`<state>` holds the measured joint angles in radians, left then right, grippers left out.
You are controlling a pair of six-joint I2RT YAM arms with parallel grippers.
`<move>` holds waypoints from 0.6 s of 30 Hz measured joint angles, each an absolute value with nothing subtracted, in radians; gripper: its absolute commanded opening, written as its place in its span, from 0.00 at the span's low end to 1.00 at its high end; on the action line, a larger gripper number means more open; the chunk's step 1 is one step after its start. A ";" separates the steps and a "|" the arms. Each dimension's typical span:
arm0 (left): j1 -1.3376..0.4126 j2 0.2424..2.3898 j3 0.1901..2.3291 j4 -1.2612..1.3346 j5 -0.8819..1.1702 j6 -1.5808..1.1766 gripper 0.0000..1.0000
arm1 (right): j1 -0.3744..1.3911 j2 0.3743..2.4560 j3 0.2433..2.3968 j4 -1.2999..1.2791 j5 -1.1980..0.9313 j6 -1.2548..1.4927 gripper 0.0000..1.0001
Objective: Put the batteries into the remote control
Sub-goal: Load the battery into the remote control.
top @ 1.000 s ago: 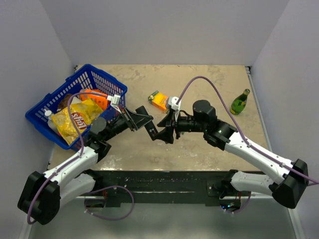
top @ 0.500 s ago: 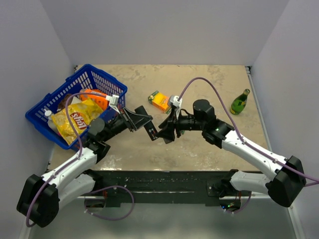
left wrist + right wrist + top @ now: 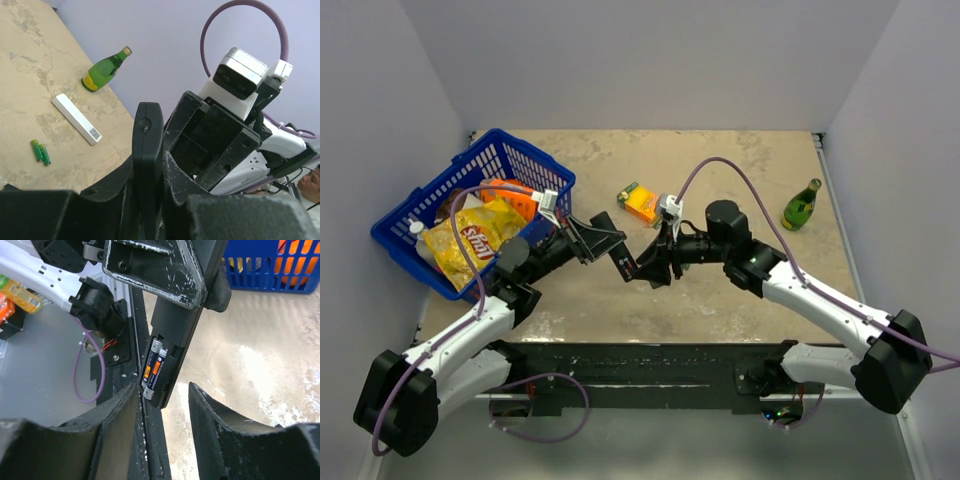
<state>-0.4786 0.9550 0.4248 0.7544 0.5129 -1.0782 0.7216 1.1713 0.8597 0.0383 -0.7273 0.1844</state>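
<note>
My left gripper (image 3: 592, 240) (image 3: 147, 162) is shut on the black remote control (image 3: 625, 262) (image 3: 147, 145) and holds it in the air over the table's middle. The right wrist view shows the remote control (image 3: 175, 335) with its battery bay uncovered and two dark, orange-labelled batteries (image 3: 154, 369) lying in it. My right gripper (image 3: 650, 268) (image 3: 164, 390) stands open around the remote's free end, closer to its left finger. The black strip beside that finger is the table's front edge, in the background. Two green batteries (image 3: 40, 151) lie on the table.
A blue basket (image 3: 430, 205) (image 3: 270, 270) with a chips bag (image 3: 470, 240) sits at the left. An orange box (image 3: 640, 203) lies behind the grippers. A green bottle (image 3: 801, 205) (image 3: 104, 71) lies at the right, and a white bar (image 3: 76, 119) is near the green batteries.
My right gripper has moved down a little at the remote's end and its jaws have narrowed. The left gripper and the remote have stayed put.
</note>
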 measured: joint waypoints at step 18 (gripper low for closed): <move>-0.478 0.955 0.425 0.825 0.545 -1.076 0.00 | 0.719 1.220 0.858 0.104 -0.797 0.293 0.00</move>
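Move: The battery bay end of the remote, held by the left hand, lies about 2 cm to the right hand's left, level with it in height and reach; from the left hand the same end is some 6 cm back, 4 cm to the right and 4 cm lower. On the table some 19 cm below the right hand, the black cover lies about 3 cm back and 4 cm to its right; the green batteries lie roughly 2 cm ahead and 13 cm to its right. The right hand, fingers still half open, eases about 1 cm to its left and slightly down onto the remote's battery end, comes back up by as much, and closes nearly shut, faster at the end, to pinch the thin end with one pad on the battery side and the other on the back, tipping some 5 degrees as it does. The left hand keeps its grip on the remote and stays almost in place until late, then rises about 1 cm and shifts slightly back, with only a slight tilt. ##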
